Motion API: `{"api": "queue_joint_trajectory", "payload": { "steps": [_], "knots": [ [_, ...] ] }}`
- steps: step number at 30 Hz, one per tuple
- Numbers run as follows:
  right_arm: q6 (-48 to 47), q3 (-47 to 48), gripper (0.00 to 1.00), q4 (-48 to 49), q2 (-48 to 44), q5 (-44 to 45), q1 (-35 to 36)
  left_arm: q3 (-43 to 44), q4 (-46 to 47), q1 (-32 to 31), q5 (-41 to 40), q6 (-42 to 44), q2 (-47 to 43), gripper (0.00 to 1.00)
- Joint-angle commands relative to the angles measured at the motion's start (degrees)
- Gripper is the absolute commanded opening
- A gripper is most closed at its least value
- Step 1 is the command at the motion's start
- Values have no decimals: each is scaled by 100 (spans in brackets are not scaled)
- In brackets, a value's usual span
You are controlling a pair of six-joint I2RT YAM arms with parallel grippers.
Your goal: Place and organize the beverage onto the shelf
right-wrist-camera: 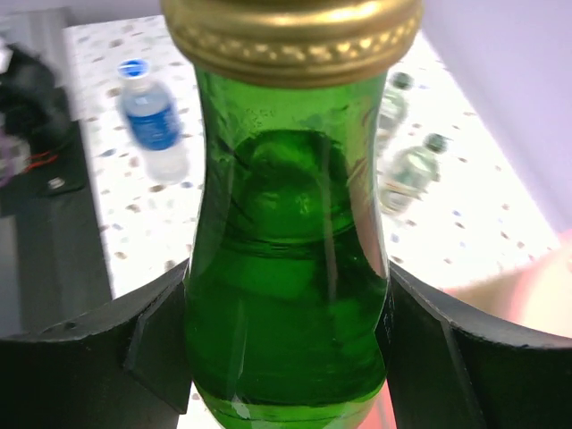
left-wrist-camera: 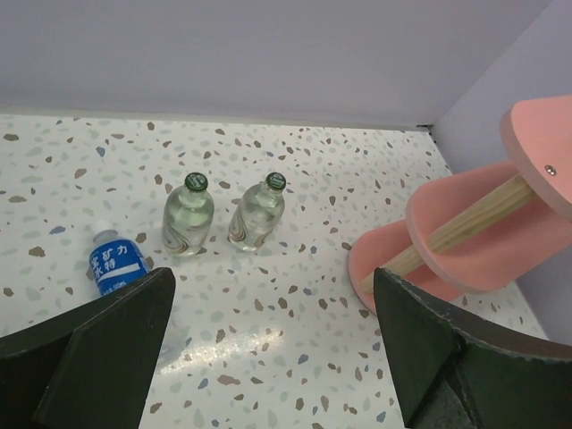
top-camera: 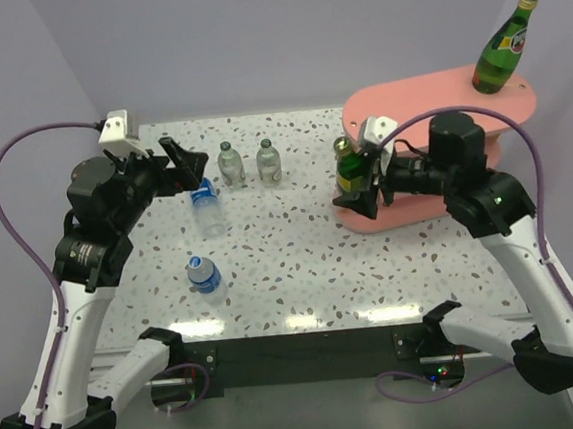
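My right gripper is shut on a dark green, gold-capped bottle, held upright at the left edge of the pink shelf's lower boards. I cannot tell whether the bottle rests on a board. A second green bottle stands on the top tier. My left gripper is open and empty above the table. It hangs just over a blue-label bottle that appears to lie on its side. Two clear green-capped bottles stand beyond it.
Another blue-label bottle stands nearer the front, left of centre. The shelf fills the table's far right corner, close to the back and side walls. A purple cable loops over each arm.
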Motion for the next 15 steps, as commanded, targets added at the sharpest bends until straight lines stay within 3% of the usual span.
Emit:
{"api": "queue_joint_trajectory", "payload": {
  "steps": [1,9,15],
  "knots": [
    [308,462,0,511,-250,-199,-708,-162,423,-3,-267,217,-96,98],
    [685,884,0,651,-593,170,-2159,-408,572,-3,-249,208,-149,98],
    [1108,1165,0,880,-575,346,-2749,-461,607,-3,-241,278,-149,98]
  ]
}}
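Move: The right hand already holds a green beverage bottle. The middle of the pink shelf's top deck lies about 16 cm ahead of it, 19 cm to its right and 8 cm below. The standing bottle on that deck is roughly 22 cm ahead and 29 cm right, a little higher than the hand. The middle deck sits under the top one, some 14 cm lower. From the left hand the top deck is about 11 cm ahead and 47 cm right. Swinging to the right by some 12 cm, the right hand carries the gripped green bottle towards the shelf's top deck, rising about 6 cm and easing forward as it goes, while the wrist turns clockwise about 30 degrees. The fingers keep their hold on the bottle. The empty left hand, fingers open, sinks about 2 cm. ##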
